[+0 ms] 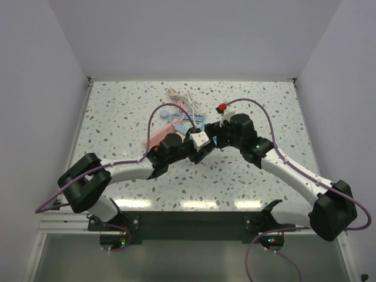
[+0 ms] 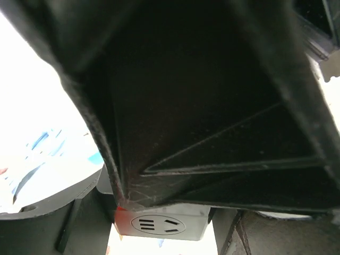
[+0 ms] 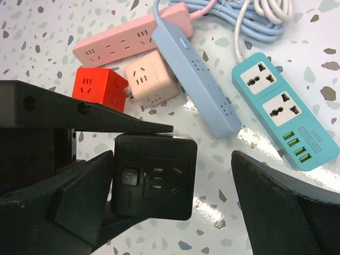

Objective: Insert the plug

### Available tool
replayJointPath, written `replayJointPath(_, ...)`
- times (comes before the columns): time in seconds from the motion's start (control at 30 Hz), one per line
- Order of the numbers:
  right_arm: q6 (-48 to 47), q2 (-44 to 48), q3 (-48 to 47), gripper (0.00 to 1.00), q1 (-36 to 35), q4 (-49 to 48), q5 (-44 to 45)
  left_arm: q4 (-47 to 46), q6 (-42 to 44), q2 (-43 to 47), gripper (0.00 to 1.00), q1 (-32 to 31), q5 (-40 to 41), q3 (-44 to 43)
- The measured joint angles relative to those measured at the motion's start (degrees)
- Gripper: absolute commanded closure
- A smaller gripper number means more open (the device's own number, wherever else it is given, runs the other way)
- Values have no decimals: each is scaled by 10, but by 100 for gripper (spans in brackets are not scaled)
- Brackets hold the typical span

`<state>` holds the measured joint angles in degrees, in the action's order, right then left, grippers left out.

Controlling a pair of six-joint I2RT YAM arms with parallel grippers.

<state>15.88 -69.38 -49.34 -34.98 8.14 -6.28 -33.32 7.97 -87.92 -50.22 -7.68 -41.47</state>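
Note:
The plug (image 3: 154,178) is a black square block with a socket face and a power button, held well above the table. My left gripper (image 1: 194,144) is shut on it, one finger (image 3: 114,119) above it and one below. In the left wrist view a white socket face (image 2: 159,226) with a red corner sits between my left gripper (image 2: 159,229) fingers. I cannot tell whether it is the same block. My right gripper (image 3: 172,159) is open around the plug. Its left finger (image 3: 79,196) rests by the plug's side and its right finger (image 3: 281,207) stands well clear. From above, my right gripper (image 1: 216,136) meets the left at the plug.
Beyond the plug lie a pink power strip (image 3: 133,37), a light blue strip (image 3: 196,79), a teal strip (image 3: 284,117) with USB ports, a red cube socket (image 3: 98,87), a pale pink cube socket (image 3: 151,79) and coiled white cable (image 3: 265,16). A black finger fills most of the left wrist view.

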Motion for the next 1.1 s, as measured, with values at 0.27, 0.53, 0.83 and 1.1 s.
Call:
replayJointPath(0.27, 2, -35, -12, 6, 2, -17, -8, 14, -4, -1, 100, 8, 14, 0)
replayJointPath(0.53, 6, -46, -9, 6, 6, -40, -25, 12, -3, -4, 100, 11, 23, 0)
replayJointPath(0.83, 37, -73, 16, 6, 6, -105, -57, -16, 2, -2, 100, 3, 24, 24)
replayJointPath(1.1, 56, -89, 21, 7, -21, -121, -72, -33, 5, 2, 100, -11, 48, 25)
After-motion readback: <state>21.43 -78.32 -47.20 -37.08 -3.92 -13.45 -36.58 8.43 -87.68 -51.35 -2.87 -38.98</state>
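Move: The left hand still holds the black plug cube right between its pads. The right hand is open around the near side of it, with the cube's middle about 5 cm to its left, level fore and aft, 3 cm lower. On the table some 16 cm below the right hand, the blue strip lies 11 cm ahead and 7 cm left, the teal strip 11 cm straight ahead, and the beige cube 9 cm ahead, 13 cm left. The open right hand slides about 5 cm left and 3 cm down, bringing its fingers farther around the left-held black plug cube. ##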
